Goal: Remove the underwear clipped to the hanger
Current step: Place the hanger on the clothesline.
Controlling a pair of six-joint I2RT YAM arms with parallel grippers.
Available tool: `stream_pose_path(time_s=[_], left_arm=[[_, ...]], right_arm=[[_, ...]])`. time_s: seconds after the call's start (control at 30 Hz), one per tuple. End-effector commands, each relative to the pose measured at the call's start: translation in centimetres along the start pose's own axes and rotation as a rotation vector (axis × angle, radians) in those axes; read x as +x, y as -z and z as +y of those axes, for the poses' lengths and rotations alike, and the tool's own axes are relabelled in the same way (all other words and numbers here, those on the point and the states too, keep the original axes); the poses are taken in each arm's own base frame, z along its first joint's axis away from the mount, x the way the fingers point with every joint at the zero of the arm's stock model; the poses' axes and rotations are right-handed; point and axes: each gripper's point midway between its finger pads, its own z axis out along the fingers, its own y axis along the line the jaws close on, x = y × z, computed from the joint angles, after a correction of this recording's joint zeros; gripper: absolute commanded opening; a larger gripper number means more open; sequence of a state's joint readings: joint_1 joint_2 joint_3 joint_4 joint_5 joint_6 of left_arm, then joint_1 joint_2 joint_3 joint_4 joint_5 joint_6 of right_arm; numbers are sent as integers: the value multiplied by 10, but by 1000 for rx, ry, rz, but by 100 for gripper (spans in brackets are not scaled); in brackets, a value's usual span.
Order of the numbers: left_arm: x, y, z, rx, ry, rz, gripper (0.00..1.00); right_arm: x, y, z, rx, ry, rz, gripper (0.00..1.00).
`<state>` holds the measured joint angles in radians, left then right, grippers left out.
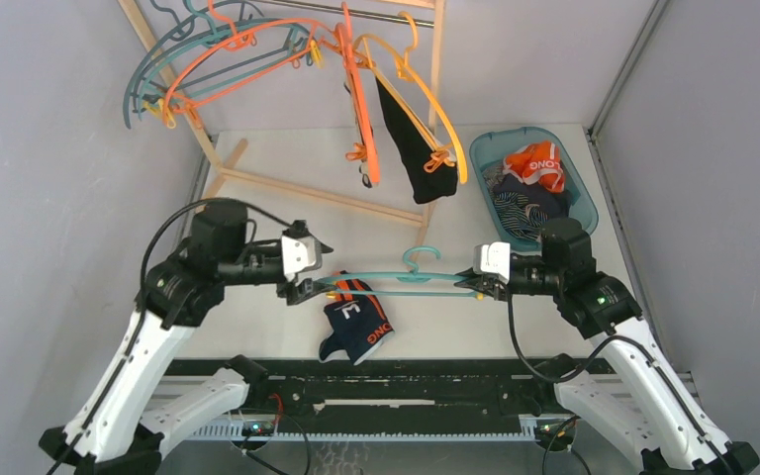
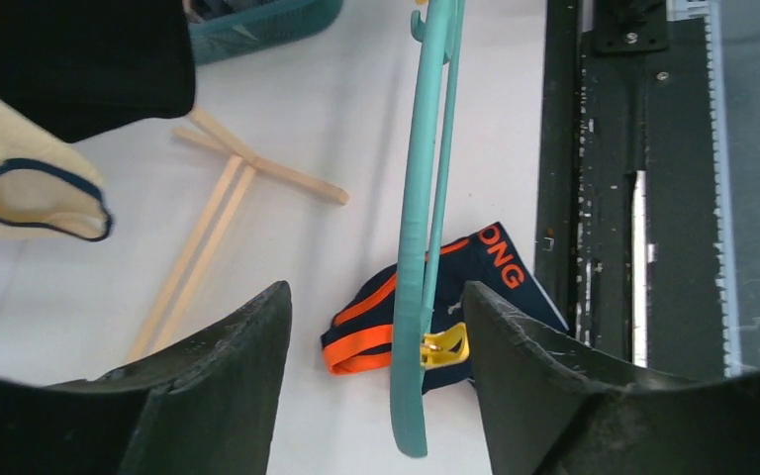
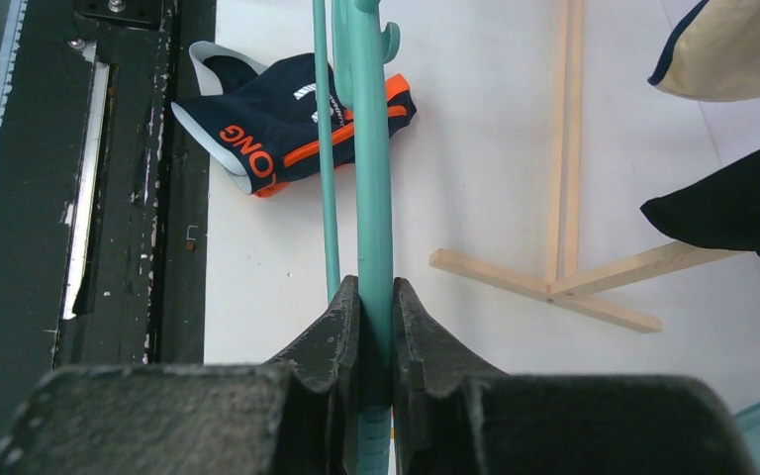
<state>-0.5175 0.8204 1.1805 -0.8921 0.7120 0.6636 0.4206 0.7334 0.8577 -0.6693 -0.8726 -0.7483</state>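
A teal hanger (image 1: 416, 278) lies level above the table between both grippers. My right gripper (image 1: 477, 287) (image 3: 376, 287) is shut on its right end (image 3: 373, 178). My left gripper (image 1: 302, 290) (image 2: 376, 292) is open, its jaws standing wide around the hanger's left end (image 2: 418, 198). One finger touches the yellow clip (image 2: 445, 346) there. Navy underwear with orange trim (image 1: 359, 325) (image 2: 485, 262) (image 3: 277, 114) sits just below that end, reaching the black rail. Whether the clip still holds it I cannot tell.
A teal basket (image 1: 584, 193) at the back right holds more underwear. A wooden rack (image 1: 307, 193) at the back carries several hangers, with black briefs (image 1: 416, 148) clipped to a yellow one. A beige pair (image 2: 20, 188) hangs nearby. A black rail (image 1: 406, 381) runs along the near edge.
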Motion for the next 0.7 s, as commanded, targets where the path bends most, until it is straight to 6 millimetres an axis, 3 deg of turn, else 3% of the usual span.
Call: stream_pose_path(time_s=[0.0,0.13,0.43,0.67], left_arm=[[-7,-12,-6,82,124,-2,66],[2,-25,-10,121,164,21,56],[16,-36,-17,165,167,45,24],[22,-39,-24,197,145,45,28]], right_arm=[[-11,0,-5,12,58,-34,0],[-9,-1,-5,13,57,-32,0],[-8,-1,-7,19,58,-31,0],[-9,-2,-7,19,52,-32,0]])
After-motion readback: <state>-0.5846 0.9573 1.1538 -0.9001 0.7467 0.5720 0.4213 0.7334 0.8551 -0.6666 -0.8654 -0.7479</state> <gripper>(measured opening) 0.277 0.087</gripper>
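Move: The teal hanger's left end lies about 3 cm to the right of the left hand and 4 cm below it, level in depth; the yellow clip there is some 3 cm right, 4 cm nearer the base and 6 cm down. The dark-blue underwear lies on the table about 7 cm right, 5 cm back and 22 cm below the left hand. From the right hand, holding the other end, the hanger's left end is some 29 cm left, level in depth and nearly level in height. The free left end of the teal hanger is taken between the left fingers: the open left hand sinks about 4 cm and shifts roughly 2.5 cm to the right along the hanger, rolling some 15 degrees, while its jaws narrow from wide to a small gap on either side of the tube. The right hand stays put and keeps its grip on the other end. ##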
